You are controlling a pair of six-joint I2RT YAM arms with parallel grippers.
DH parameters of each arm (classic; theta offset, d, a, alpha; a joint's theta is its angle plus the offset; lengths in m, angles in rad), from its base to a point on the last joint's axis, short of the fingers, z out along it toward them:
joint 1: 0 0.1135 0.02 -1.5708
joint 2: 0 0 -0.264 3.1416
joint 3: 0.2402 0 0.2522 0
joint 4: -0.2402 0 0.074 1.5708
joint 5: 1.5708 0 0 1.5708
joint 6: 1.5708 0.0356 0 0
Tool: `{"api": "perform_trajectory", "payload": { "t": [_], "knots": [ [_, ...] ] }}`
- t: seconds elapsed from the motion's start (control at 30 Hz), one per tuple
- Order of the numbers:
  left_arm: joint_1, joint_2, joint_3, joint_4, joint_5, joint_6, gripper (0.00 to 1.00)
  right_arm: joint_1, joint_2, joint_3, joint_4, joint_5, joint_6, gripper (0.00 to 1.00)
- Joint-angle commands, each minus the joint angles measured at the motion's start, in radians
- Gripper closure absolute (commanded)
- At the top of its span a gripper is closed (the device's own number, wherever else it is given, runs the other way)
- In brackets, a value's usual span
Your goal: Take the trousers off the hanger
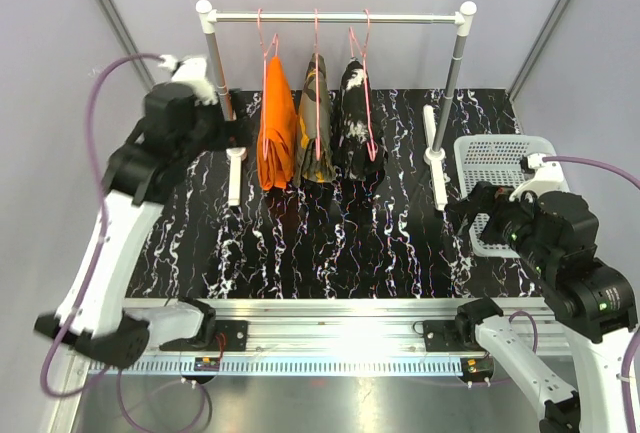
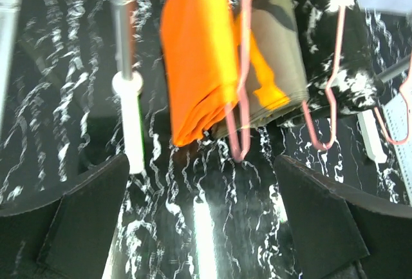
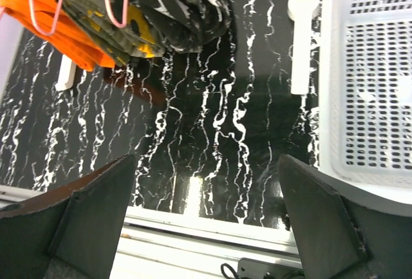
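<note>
Three trousers hang folded on pink hangers [image 1: 318, 143] from a white rail [image 1: 335, 17]: plain orange trousers [image 1: 276, 133], camouflage trousers [image 1: 316, 118] and black trousers with white splotches [image 1: 358, 118]. My left gripper [image 1: 222, 125] is held up just left of the orange trousers [image 2: 199, 53], open and empty, a short way from the cloth. In the left wrist view a hanger's lower loop [image 2: 239, 144] dangles ahead of the left gripper [image 2: 201, 163]. My right gripper [image 1: 465, 215] is held up at the right, open and empty [image 3: 207, 158], far from the garments [image 3: 174, 8].
A white perforated basket [image 1: 500, 183] sits at the right beside my right arm, also in the right wrist view [image 3: 373, 66]. The rack stands on two white feet [image 1: 235, 173] [image 1: 438, 168] on the black marbled table [image 1: 330, 243]. A metal rail [image 1: 330, 328] runs along the near edge.
</note>
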Motion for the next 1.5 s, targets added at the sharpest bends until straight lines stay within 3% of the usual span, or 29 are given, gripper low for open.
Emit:
{"api": "perform_trajectory", "payload": {
  "t": [0.0, 0.17, 0.4, 0.63, 0.73, 0.77, 0.87, 1.47],
  "knots": [
    [-0.029, 0.135, 0.106, 0.02, -0.015, 0.054, 0.01, 0.006, 0.018, 0.01, 0.05, -0.067, 0.019, 0.01],
    [-0.032, 0.287, 0.212, 0.053, 0.005, 0.068, 0.06, 0.006, 0.012, -0.003, 0.059, -0.101, 0.035, 0.01],
    [-0.047, 0.473, 0.318, 0.037, -0.061, 0.102, 0.31, 0.006, -0.006, 0.003, 0.036, -0.092, 0.03, 0.01],
    [-0.049, 0.562, 0.327, 0.03, -0.101, 0.1, 0.44, 0.006, -0.011, 0.027, 0.014, -0.078, 0.021, 0.01],
    [-0.05, 0.571, 0.327, 0.024, -0.11, 0.096, 0.68, 0.006, -0.006, 0.026, 0.019, -0.081, 0.019, 0.0],
    [-0.05, 0.571, 0.329, 0.024, -0.113, 0.094, 0.81, 0.006, -0.006, 0.026, 0.018, -0.081, 0.018, 0.01],
    [-0.052, 0.56, 0.342, 0.02, -0.125, 0.082, 1.0, 0.006, -0.008, 0.023, 0.022, -0.081, 0.018, 0.0],
    [-0.089, 0.458, 0.494, 0.159, -0.177, -0.007, 1.0, 0.006, -0.015, -0.006, 0.067, -0.079, 0.019, 0.01]
  ]
}}
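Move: From the left hand, the near part of the first pink hanger, the one carrying the orange trousers, lies about 13 cm ahead, 5 cm right and 9 cm below. The trousers' middle is some 4 cm beyond and 6 cm lower than that part. The camouflage trousers' hanger runs roughly 12 cm to its right; the rack's left post stands about 21 cm ahead and 5 cm left of the hand. From the right hand that first hanger is some 24 cm ahead, 46 cm left and a little lower. Bring the left gripper forward about 13 cm, down some 9 and a little right onto the pink wire of the orange trousers' hanger, closing on the way in and tipping the fingers down about 15 degrees while rolling the left side up. Pinch the wire shut between the fingertips, then raise the hanger about 4–5 cm, letting the tilt ease back slightly. ##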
